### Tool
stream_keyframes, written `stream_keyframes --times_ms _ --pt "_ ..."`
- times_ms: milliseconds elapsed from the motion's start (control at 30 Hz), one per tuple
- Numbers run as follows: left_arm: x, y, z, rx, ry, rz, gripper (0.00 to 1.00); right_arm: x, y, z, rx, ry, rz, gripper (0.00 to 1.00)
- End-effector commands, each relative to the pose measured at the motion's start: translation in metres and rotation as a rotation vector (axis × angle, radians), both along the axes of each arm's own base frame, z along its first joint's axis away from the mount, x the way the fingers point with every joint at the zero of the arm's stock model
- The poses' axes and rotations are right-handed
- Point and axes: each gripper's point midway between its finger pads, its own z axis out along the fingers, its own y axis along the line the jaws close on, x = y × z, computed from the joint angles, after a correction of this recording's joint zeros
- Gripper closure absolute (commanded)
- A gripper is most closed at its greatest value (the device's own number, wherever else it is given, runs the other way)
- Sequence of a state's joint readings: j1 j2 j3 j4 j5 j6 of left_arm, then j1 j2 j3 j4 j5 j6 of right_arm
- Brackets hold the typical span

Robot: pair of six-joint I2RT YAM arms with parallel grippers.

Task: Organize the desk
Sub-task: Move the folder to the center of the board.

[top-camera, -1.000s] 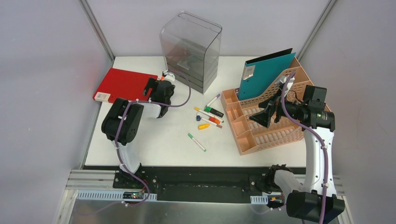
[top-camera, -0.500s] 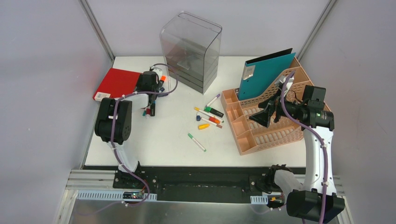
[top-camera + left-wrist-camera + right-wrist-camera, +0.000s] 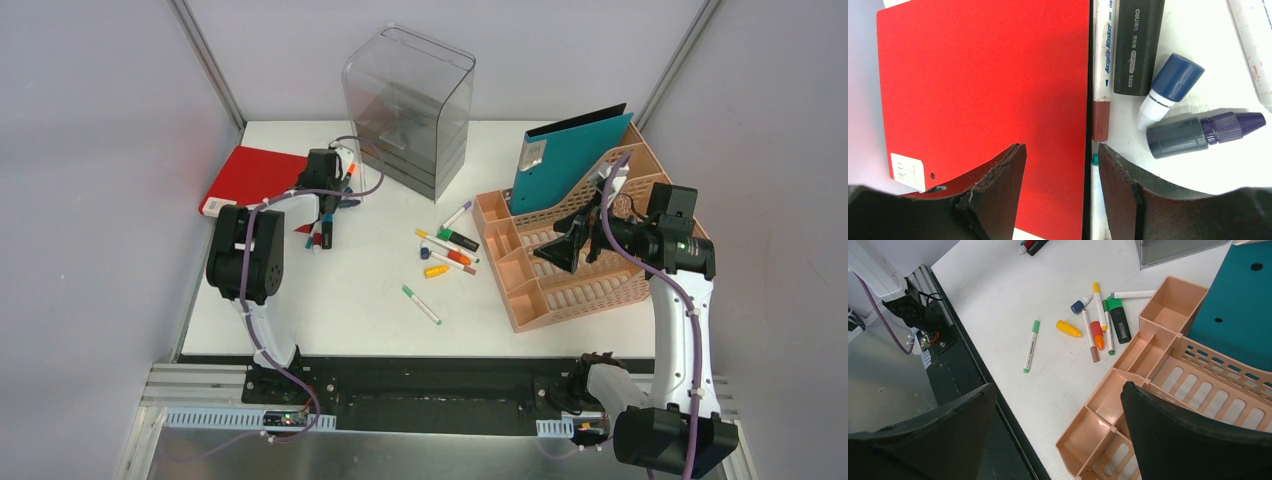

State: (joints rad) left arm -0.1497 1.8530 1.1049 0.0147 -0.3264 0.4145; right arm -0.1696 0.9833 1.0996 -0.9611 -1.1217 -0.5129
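Observation:
The white desk (image 3: 350, 290) carries a red folder (image 3: 255, 178) lying flat at the back left. My left gripper (image 3: 314, 192) points down over that folder's right edge. In the left wrist view the gripper (image 3: 1060, 150) is open, its jaws partly narrowed. One finger is over the red folder (image 3: 983, 75), the other over the desk beside a teal-tipped pen (image 3: 1094, 160). A brown-capped white marker (image 3: 1102, 65) and a black marker (image 3: 1138, 45) lie along the edge. My right gripper (image 3: 565, 245) hangs wide open and empty (image 3: 1058, 387) above the front of the peach rack (image 3: 575, 280).
A clear drawer box (image 3: 410, 110) stands at the back centre. A teal folder (image 3: 570, 155) stands upright in the rack (image 3: 1168, 390). Several loose pens (image 3: 447, 250) lie mid-desk, with a green-capped pen (image 3: 421, 305) nearer the front. Two small bottles (image 3: 1170, 87) lie right of the markers.
My left arm shifted only slightly at the red folder's right edge, and its jaws narrowed. The right arm has not moved.

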Motion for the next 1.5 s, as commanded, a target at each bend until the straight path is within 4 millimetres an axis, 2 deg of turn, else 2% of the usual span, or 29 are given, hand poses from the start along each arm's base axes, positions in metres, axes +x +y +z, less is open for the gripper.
stream_keyframes --times_ms 0,133,467,800,900,1000,1167,1333,1467 --pt "0.010 -0.002 -0.004 0.020 0.017 -0.035 0.45 0.005 -0.001 0.004 -0.002 -0.038 0.001 0.01" --pt "0.014 -0.003 -0.009 0.024 0.040 -0.036 0.53 0.005 -0.001 0.005 -0.001 -0.039 0.001 0.01" --pt "0.013 0.008 -0.016 0.081 0.067 -0.025 0.61 0.005 -0.001 0.005 0.001 -0.041 0.004 0.01" --pt "0.010 0.011 -0.024 0.109 0.103 -0.033 0.63 0.004 -0.001 0.006 0.000 -0.045 0.004 0.01" --pt "0.010 0.014 -0.025 0.123 0.102 -0.029 0.68 0.004 0.000 0.006 0.001 -0.044 0.006 0.01" --pt "0.010 0.015 -0.021 0.132 0.092 -0.028 0.84 0.004 0.000 0.006 0.002 -0.043 0.006 0.01" --pt "0.010 0.007 -0.004 0.136 0.050 -0.050 1.00 0.003 0.000 0.007 0.002 -0.049 0.007 0.01" --pt "0.011 -0.004 0.016 0.187 -0.004 -0.088 1.00 0.002 0.000 0.008 0.004 -0.053 0.010 0.01" --pt "0.008 -0.012 0.025 0.224 -0.033 -0.112 1.00 0.001 0.001 0.009 0.005 -0.055 0.012 0.01"
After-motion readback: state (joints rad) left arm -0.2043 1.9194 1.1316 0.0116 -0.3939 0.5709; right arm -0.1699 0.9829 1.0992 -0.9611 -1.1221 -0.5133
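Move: The red folder lies flat just below the left hand, its middle some 15 cm left and 4 cm ahead, 4 cm down, with its right edge about under the fingers. The dark bottle lies 8 cm to the hand's right and level with it; the black highlighter is about 6 cm right and 6 cm ahead. From the right hand the folder is roughly 72 cm left, 28 cm ahead and 25 cm below. The left hand sinks about 2.5 cm, shuts its fingers on the red folder's right edge, then starts lifting. ##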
